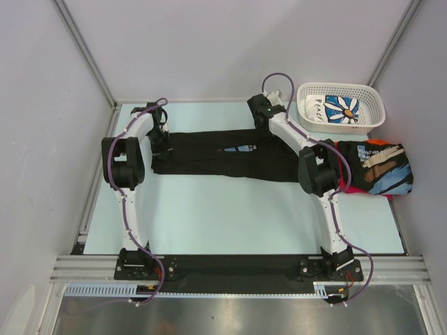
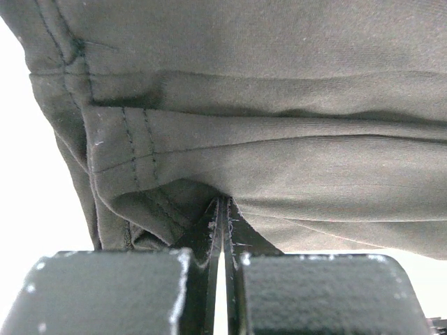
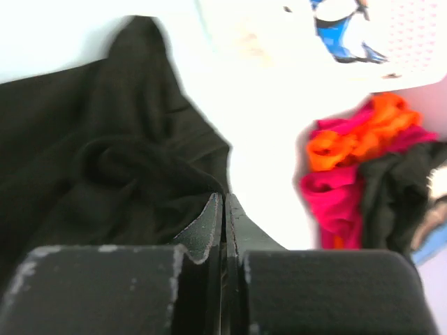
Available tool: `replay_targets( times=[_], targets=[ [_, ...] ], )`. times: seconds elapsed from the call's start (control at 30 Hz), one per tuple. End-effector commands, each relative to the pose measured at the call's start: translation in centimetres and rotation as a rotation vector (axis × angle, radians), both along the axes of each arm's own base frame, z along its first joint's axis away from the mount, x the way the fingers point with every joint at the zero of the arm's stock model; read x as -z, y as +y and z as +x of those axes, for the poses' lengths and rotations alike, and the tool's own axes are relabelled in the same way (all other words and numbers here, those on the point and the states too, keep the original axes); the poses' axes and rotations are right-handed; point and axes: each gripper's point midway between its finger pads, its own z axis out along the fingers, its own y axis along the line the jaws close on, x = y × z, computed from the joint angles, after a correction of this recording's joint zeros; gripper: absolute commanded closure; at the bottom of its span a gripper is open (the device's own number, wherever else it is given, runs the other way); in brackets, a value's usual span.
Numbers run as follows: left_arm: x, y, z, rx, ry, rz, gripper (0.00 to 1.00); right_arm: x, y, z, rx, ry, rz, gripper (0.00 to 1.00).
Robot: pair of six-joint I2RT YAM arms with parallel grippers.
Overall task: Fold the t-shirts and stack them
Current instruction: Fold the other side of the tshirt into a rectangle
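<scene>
A black t-shirt (image 1: 209,157) lies stretched in a long band across the middle of the table. My left gripper (image 1: 162,143) is at its left end. In the left wrist view the jaws (image 2: 223,202) are shut on a hemmed fold of this shirt (image 2: 279,105). My right gripper (image 1: 260,129) is at the shirt's far edge, right of centre. Its jaws (image 3: 223,197) are shut, with the black cloth (image 3: 105,160) bunched at the tips. A folded black printed t-shirt (image 1: 380,166) lies on a red one (image 1: 349,188) at the right. A white daisy-print t-shirt (image 1: 339,108) sits in the basket.
The white lattice basket (image 1: 377,105) stands at the back right corner, also seen in the right wrist view as the basket (image 3: 419,42). The red shirt (image 3: 335,195) lies close to the right of my right gripper. Grey walls enclose the table on three sides.
</scene>
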Motion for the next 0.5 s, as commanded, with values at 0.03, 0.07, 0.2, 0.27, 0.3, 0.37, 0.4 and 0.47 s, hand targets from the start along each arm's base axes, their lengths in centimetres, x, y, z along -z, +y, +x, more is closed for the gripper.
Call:
replay_targets(
  times=[0.03, 0.07, 0.2, 0.27, 0.3, 0.37, 0.4, 0.47],
  targets=[
    [-0.8, 0.6, -0.1, 0.03, -0.003, 0.04, 1.0, 0.3, -4.5, 0.3, 0.157, -0.064, -0.208, 0.73],
    [-0.9, 0.7, -0.1, 0.032, -0.005, 0.042, 1.0, 0.2, -4.7, 0.4, 0.17, -0.081, -0.229, 0.61],
    [-2.0, 0.5, 0.2, 0.04, -0.034, 0.033, 0.82, -1.5, -5.6, 0.3, 0.221, -0.149, -0.29, 0.34],
    [-3.9, 0.7, 0.9, 0.037, -0.1, 0.043, 0.42, -2.8, -5.6, 0.2, 0.242, -0.194, -0.243, 0.31],
    [-4.9, 0.6, 1.3, 0.04, -0.133, 0.039, 0.31, -3.4, -5.3, 0.2, 0.235, -0.209, -0.198, 0.31],
    [-6.8, 0.3, 2.4, 0.041, -0.212, 0.021, 0.05, -6.5, -5.1, -0.1, 0.233, -0.28, -0.118, 0.31],
    [-8.7, 0.1, 2.8, 0.041, -0.272, 0.01, 0.01, -6.7, -4.4, -0.1, 0.193, -0.273, -0.065, 0.32],
    [-10.6, -0.2, 3.8, 0.042, -0.355, -0.002, 0.01, -10.4, -3.1, -0.1, 0.132, -0.361, 0.051, 0.34]
  ],
)
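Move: The black t-shirt lies folded into a long strip, its middle some 24 cm to the right of the left hand, 5 cm ahead and level with it; those shut fingers are on its near edge by the left end. From the right hand, whose shut fingers are at the strip's right end, that middle is about 29 cm left, 4 cm back and 9 cm below. Beyond this hand, the basket stands 13 cm right, 13 cm ahead and 5 cm below; the folded shirts lie 24 cm right, 9 cm back and 8 cm below. The t-shirt is let go at both ends. At its right end the right fingers open about two-thirds as the hand sweeps some 5 cm right, towards the folded shirts, dipping nearly 2 cm and rising again, rolling its left side down and turning clockwise. At its left end the left hand holds still, opens wide, then lifts about 2 cm off the near edge. ##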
